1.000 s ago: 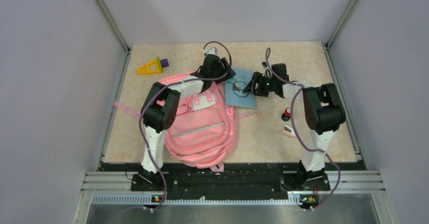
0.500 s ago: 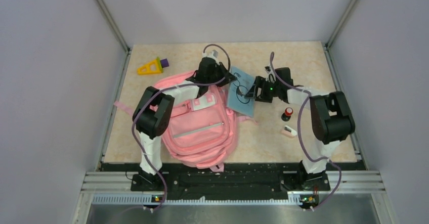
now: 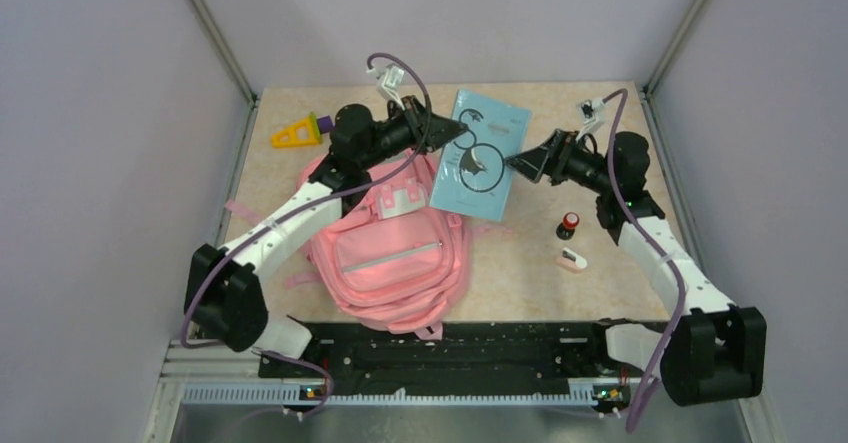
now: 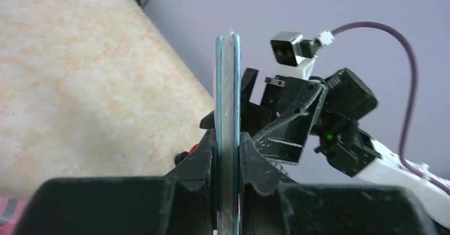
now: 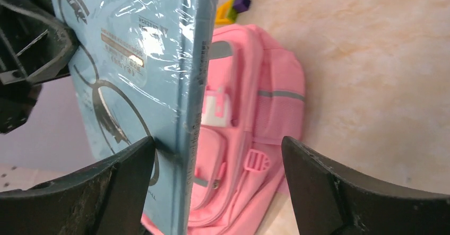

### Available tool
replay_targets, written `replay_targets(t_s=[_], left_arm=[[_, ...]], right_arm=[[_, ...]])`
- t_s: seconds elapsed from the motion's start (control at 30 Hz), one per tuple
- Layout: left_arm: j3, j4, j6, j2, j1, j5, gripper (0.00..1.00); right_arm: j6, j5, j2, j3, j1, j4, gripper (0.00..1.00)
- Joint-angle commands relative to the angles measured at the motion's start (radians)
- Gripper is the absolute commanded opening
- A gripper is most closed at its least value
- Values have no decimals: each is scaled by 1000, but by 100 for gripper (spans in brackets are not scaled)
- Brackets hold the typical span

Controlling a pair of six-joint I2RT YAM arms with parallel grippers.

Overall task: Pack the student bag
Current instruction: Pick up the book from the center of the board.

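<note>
The student bag (image 3: 390, 253) lies flat on the table, pink, with its front pocket up; it also shows in the right wrist view (image 5: 249, 113). A light blue wrapped book (image 3: 480, 153) is held in the air above the bag's top right corner. My left gripper (image 3: 445, 135) is shut on the book's left edge; in the left wrist view the book (image 4: 227, 86) stands edge-on between the jaws (image 4: 227, 139). My right gripper (image 3: 522, 163) is open at the book's right edge. In the right wrist view its jaws (image 5: 217, 142) stand wide either side of the book (image 5: 138, 70).
A yellow triangle toy with a purple piece (image 3: 300, 131) lies at the far left of the table. A small red and black item (image 3: 568, 225) and a small pink and white item (image 3: 571, 260) lie at the right, under the right arm. Grey walls close in three sides.
The book has risen off the table beside the bag into the air. Both arms have stretched up and outward, and the right gripper now stands open.
</note>
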Motion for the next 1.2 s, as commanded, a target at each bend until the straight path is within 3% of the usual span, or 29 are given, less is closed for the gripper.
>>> replay_targets(t_s=[0.0, 0.2, 0.3, 0.53, 0.7, 0.8, 0.83, 0.87, 0.97, 1.0, 1.1, 1.17], left_arm=[[-66, 172, -27, -145, -1, 107, 0], [-146, 223, -56, -261, -1, 90, 0], [-161, 282, -101, -273, 0, 102, 0], [-166, 281, -98, -291, 0, 106, 0], [-175, 236, -57, -306, -1, 100, 0], [-173, 174, -9, -323, -2, 124, 0], [-170, 143, 19, -329, -1, 145, 2], [-166, 89, 55, -337, -3, 157, 12], [-171, -118, 195, -388, -5, 131, 56], [-180, -192, 251, -413, -7, 101, 64], [-216, -426, 421, -498, -21, -43, 74], [-251, -556, 518, -556, -45, -145, 77]], right_arm=[[161, -183, -67, -71, 4, 202, 86], [258, -303, -119, -41, 63, 315, 86], [288, -296, -124, -27, 103, 345, 80], [514, -316, -113, -65, 132, 645, 67], [608, -314, -93, -72, 134, 778, 35], [592, -308, -93, -65, 134, 770, 7], [571, -299, -99, -59, 134, 729, 0], [538, -284, -108, -52, 135, 680, 0], [407, -203, -157, -29, 132, 493, 0], [344, -153, -176, -11, 131, 386, 0], [115, 50, -226, 63, 131, -1, 0], [20, 172, -254, 99, 131, -149, 0]])
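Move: The book is held in the air by its left edge in the left hand. Its middle lies about 5 cm to that hand's right, 3 cm back and 5 cm below, and some 5 cm left of the open right hand, 2 cm back and 4 cm above. The backpack's middle is roughly 15 cm left of the left hand, 8 cm back and far below. The red-capped bottle stands about 13 cm right of the right hand and 3 cm back, on the table. The book changes hands in the air: the left hand, still pinching its left edge, draws back about 9 cm and rises. The right hand goes along, back and up some 10 cm each and left, swinging about 25 degrees counter-clockwise, and shuts on the right edge. The left fingers then open and that hand sinks and edges left, while the right partly swings back and eases forward and down. ##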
